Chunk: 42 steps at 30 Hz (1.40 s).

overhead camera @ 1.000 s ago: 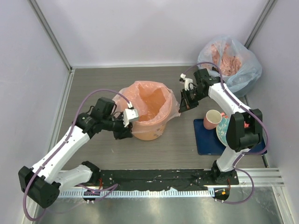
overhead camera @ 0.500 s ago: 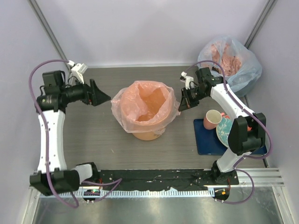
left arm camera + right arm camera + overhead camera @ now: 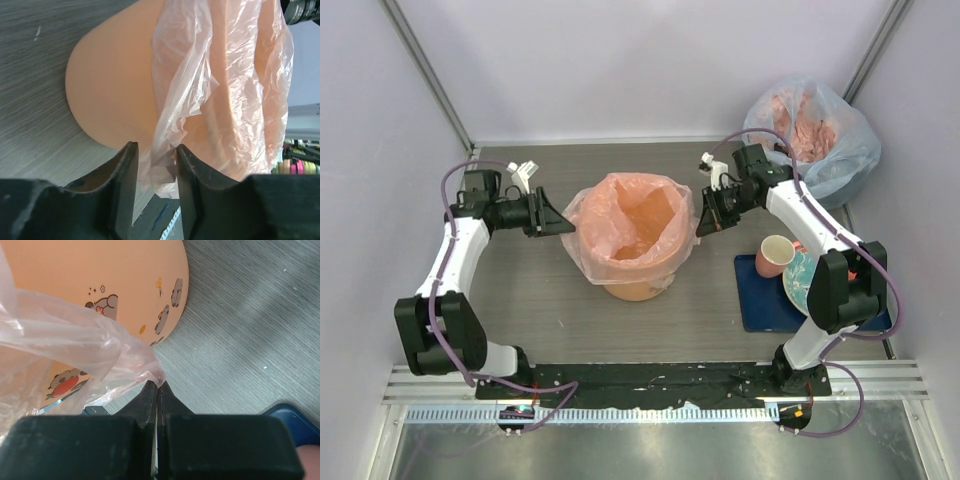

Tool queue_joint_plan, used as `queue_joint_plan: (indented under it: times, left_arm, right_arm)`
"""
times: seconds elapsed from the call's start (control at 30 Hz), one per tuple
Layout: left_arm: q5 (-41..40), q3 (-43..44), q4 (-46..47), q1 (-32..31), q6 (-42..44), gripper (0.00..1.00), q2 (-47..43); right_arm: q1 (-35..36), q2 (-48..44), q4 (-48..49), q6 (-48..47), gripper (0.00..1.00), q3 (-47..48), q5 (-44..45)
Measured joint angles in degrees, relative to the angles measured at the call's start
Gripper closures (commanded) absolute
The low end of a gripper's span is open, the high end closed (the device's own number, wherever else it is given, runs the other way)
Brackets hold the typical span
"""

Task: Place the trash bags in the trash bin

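Observation:
The orange trash bin [image 3: 640,284] stands mid-table with the pale-pink trash bag [image 3: 610,205] draped over its rim and hanging into it. My left gripper [image 3: 558,223] is at the bag's left edge. In the left wrist view its jaws [image 3: 156,162] stand apart, with a crumpled fold of the bag [image 3: 235,85] between them, in front of the bin [image 3: 110,90]. My right gripper [image 3: 705,224] is at the bag's right edge. Its jaws [image 3: 159,384] are shut on a corner of the bag [image 3: 75,340], beside the bin's patterned side [image 3: 100,270].
A bluish-clear sack [image 3: 817,135] stuffed with pink plastic sits in the back right corner. A pink cup [image 3: 775,255] and a teal plate [image 3: 798,282] rest on a blue tray [image 3: 765,305] right of the bin. Walls close in on three sides.
My left arm left the bin's near-left side, swung out to the left and came back to the bag's left edge with its jaws apart. The right gripper kept its hold.

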Motion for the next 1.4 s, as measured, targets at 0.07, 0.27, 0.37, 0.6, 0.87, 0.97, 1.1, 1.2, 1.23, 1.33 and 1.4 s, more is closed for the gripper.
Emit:
queue_joint_plan:
  times: [0.07,0.27,0.37,0.6,0.87,0.97,1.1,1.2,1.23,1.33,1.4]
  left_arm:
    - [1.6,-1.5,2.2,-0.3,-1.2,0.93,1.1]
    - [5.5,-5.8,7.2,-0.2,-3.3,1.0,4.9]
    - [4.0,-6.7,7.5,0.0,-3.3,1.0,7.4]
    - [-4.3,-6.7,5.8,1.0,-2.0,1.0,15.0]
    - [-15.1,-6.4,2.0,1.3,-1.6,1.0,19.2]
    - [-19.1,-5.9,0.9,1.6,-1.6,1.0,20.3]
    - [-23.7,-5.8,-0.3,1.8,-1.7,1.0,20.7]
    - [-26.9,-5.8,-1.0,1.8,-1.8,1.0,20.7]
    - [-27.6,-5.8,-1.1,1.9,-1.9,1.0,20.7]
    - [-29.6,-6.4,-1.1,2.7,-2.1,1.0,20.0]
    - [-30.0,-7.1,-1.1,3.5,-2.1,1.0,18.6]
  right_arm:
    - [0.4,0.0,0.9,0.0,0.99,-0.5,0.0]
    - [0.7,1.3,3.2,-0.1,0.99,-2.3,0.5]
    - [0.7,2.8,4.9,-0.3,0.99,-3.6,1.4]
    - [0.7,6.8,8.1,-2.0,0.99,-7.4,4.1]
    - [1.3,10.1,10.3,-2.5,0.99,-9.6,6.7]
    - [1.3,11.5,11.4,-2.5,0.99,-9.6,7.8]
    - [1.5,12.1,12.2,-2.6,0.99,-9.6,9.6]
    - [1.9,12.1,13.3,-2.8,0.99,-10.1,11.2]
    - [2.0,12.1,13.5,-2.8,0.99,-10.3,11.6]
    - [2.6,12.0,13.9,-2.9,0.99,-11.0,13.3]
    - [2.8,11.3,13.8,-3.0,0.99,-11.3,14.1]
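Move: The trash bag's left edge already lies between the left hand's half-open fingers. From there the trash bin's middle is about 12 cm right, 2 cm ahead and some 11 cm lower. The right hand already grips the bag's other edge, with the bin's middle roughly 13 cm to its left, level with it fore and aft, and 5 cm lower. The pink cup is about 18 cm to the right hand's right, straight across and 11 cm down; the blue tray's middle is about 27 cm right, 7 cm back and 15 cm down. The trash bag's two edges are drawn down outside the bin by both hands together. The left fingers first shut on their edge, then pull it down about 18 cm, swinging out left away from the bin as they sink and tipping steeper towards the table. The right keeps its pinch and goes down some 13 cm beside the bin, its fingers also tipping steeper. ##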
